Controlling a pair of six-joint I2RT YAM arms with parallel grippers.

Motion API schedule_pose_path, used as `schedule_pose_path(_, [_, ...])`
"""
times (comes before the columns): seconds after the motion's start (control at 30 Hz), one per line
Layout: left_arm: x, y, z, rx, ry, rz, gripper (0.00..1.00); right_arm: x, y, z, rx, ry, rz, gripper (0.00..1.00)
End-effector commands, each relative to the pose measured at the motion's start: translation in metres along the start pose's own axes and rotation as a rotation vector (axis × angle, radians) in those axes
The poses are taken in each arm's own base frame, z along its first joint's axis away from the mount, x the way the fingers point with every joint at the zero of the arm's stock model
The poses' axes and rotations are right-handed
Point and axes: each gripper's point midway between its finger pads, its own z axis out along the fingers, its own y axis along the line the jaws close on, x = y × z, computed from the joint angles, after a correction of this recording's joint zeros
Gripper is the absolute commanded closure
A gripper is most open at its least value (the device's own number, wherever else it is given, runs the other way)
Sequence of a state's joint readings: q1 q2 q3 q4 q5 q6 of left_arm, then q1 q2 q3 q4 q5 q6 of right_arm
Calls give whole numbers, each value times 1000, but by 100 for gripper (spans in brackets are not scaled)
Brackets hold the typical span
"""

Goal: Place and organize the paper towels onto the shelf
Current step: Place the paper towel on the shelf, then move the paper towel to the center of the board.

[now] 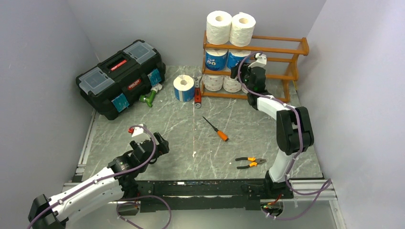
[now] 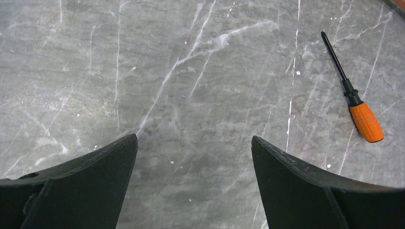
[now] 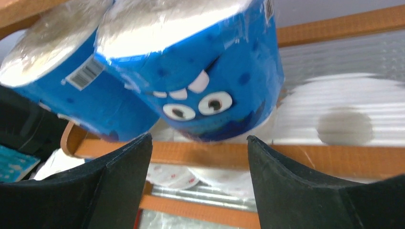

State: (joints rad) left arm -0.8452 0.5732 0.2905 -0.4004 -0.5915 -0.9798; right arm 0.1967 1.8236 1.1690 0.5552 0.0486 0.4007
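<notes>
The shelf (image 1: 282,49) stands at the back right. Two white paper towels (image 1: 218,26) (image 1: 242,28) sit on its top, two blue-wrapped ones (image 1: 216,59) (image 1: 236,58) on the middle tier, and three white ones (image 1: 213,82) on the bottom tier. Another blue-wrapped roll (image 1: 184,88) stands on the table left of the shelf. My right gripper (image 3: 199,143) is open just in front of the blue roll with cartoon eyes (image 3: 210,71), and nothing is between its fingers. My left gripper (image 2: 194,140) hangs open over bare table.
A black toolbox (image 1: 122,76) sits at the back left, with a green tool (image 1: 149,98) and a red tool (image 1: 197,98) near it. An orange-handled screwdriver (image 1: 216,129) (image 2: 356,98) and pliers (image 1: 250,162) lie mid-table. Grey walls close in on both sides.
</notes>
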Motion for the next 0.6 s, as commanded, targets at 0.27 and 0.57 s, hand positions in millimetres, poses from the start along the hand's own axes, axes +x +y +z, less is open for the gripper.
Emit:
schedule_pose_path(0.27, [-19, -21, -5, 90, -57, -47, 4, -50, 42, -107, -81, -113, 44, 15])
schedule_pose_path(0.57, [-62, -51, -14, 110, -129, -51, 1, 34, 25, -171, 360, 168, 213, 0])
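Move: The one paper towel left on the table stands about 28 cm to the right hand's left, 2 cm farther out and 15 cm lower. The paper towel just set on the middle shelf is some 8 cm straight ahead at hand height. The red wrench lies about 7 cm to the right of the table towel, level with it, and the green tool some 17 cm to its left. From the left hand the table towel is roughly 37 cm ahead, 9 cm right and 3 cm lower. The blue paper towel on the middle shelf is left behind as the right hand backs straight out from it, fast, about 15 cm, its fingers spreading from three-quarters to fully open. It rises some 7 cm on the way, then swings about 5 cm left and starts to sink, the fingers beginning to tip down. The left hand, open and empty, lifts 2 to 3 cm over bare table. ##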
